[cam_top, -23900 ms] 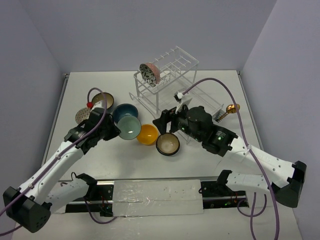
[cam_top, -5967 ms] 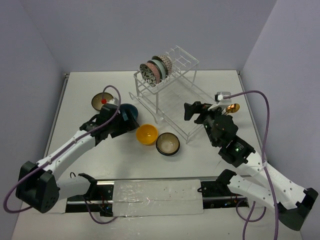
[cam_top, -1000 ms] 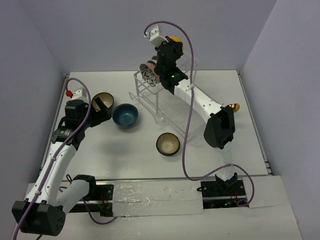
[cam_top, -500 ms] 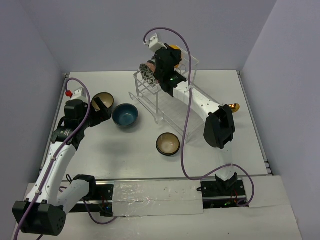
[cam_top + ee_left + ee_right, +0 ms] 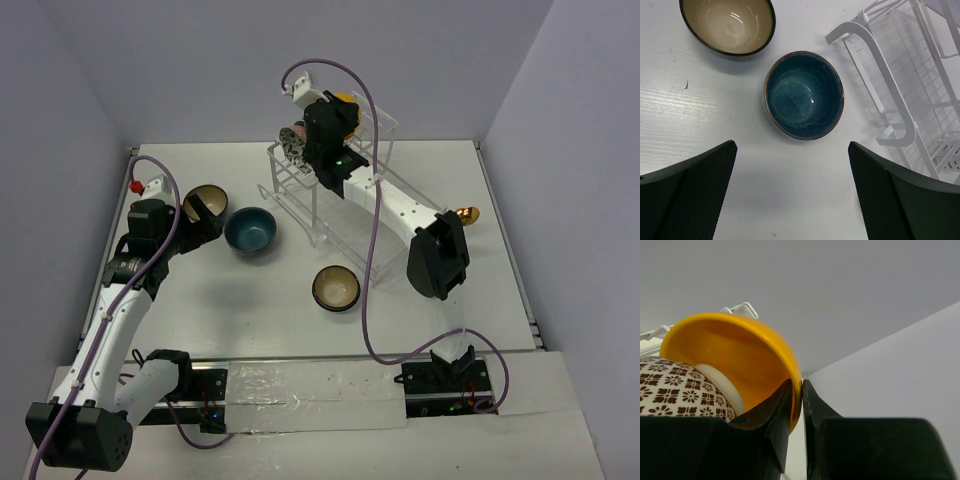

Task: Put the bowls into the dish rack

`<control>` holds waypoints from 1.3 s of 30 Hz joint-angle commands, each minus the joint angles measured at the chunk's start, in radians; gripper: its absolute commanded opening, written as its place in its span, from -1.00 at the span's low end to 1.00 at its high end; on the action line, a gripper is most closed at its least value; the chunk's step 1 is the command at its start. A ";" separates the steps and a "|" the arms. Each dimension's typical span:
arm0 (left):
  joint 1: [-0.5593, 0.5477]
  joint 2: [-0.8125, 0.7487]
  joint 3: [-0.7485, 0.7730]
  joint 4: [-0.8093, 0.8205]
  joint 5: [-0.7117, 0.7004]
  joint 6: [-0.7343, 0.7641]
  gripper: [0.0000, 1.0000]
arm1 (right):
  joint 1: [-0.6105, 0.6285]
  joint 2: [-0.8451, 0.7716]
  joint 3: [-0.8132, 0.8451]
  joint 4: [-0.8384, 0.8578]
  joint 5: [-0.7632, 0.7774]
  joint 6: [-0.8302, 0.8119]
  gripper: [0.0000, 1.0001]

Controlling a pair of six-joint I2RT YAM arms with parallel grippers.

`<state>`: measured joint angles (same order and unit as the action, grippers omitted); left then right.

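Observation:
My right gripper (image 5: 334, 116) reaches over the dish rack's (image 5: 352, 205) upper shelf, shut on the rim of a yellow bowl (image 5: 345, 99). In the right wrist view that yellow bowl (image 5: 730, 355) stands on edge against a brown-patterned bowl (image 5: 675, 395), its rim between the fingers of the right gripper (image 5: 797, 390). Other bowls (image 5: 295, 142) stand in the upper slots. On the table lie a dark blue bowl (image 5: 250, 230), a brown bowl with a cream inside (image 5: 336, 288) and another like it (image 5: 200, 198). My left gripper (image 5: 791, 147) hangs open just short of the dark blue bowl (image 5: 804, 95).
A gold spoon (image 5: 465, 213) lies to the right of the rack, partly behind my right arm. In the left wrist view the rack's white frame (image 5: 900, 100) stands right of the blue bowl, and the cream-inside bowl (image 5: 727, 25) lies at the upper left.
My right gripper has moved far back over the rack's upper shelf with the yellow bowl. The left arm has moved to the left and opened its gripper.

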<state>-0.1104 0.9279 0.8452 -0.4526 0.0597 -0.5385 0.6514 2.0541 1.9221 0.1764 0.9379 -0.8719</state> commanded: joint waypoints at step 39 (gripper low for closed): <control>0.015 -0.004 -0.006 0.040 0.023 0.014 0.97 | 0.016 -0.285 -0.061 -0.347 -0.290 0.375 0.11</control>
<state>-0.1020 0.9276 0.8413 -0.4519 0.0639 -0.5381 0.6651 1.8565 1.8561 -0.1326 0.6861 -0.5575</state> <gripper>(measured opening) 0.986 0.535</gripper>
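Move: The orange bowl stands on edge in the dish rack's upper tier, its near rim between the right fingers; its middle is roughly 4 cm ahead of that hand, 2 cm left and 1 cm lower. Beside it, at about the same height, the brown floral bowl lies about 2 cm ahead and 5 cm left of the hand, and the mint bowl about level with the hand and 8 cm left. From the left hand the orange bowl is some 26 cm ahead, 28 cm right and 13 cm higher. The right fingers, already barely parted, open to about half and let go of the orange bowl's rim, while the hand eases back and left, sinking slightly under 1 cm. It then backs off faster and begins to rise, ending about 4 cm back and 2 cm left of its start, the wrist turning some 15 degrees counter-clockwise and rolling its left side up. ##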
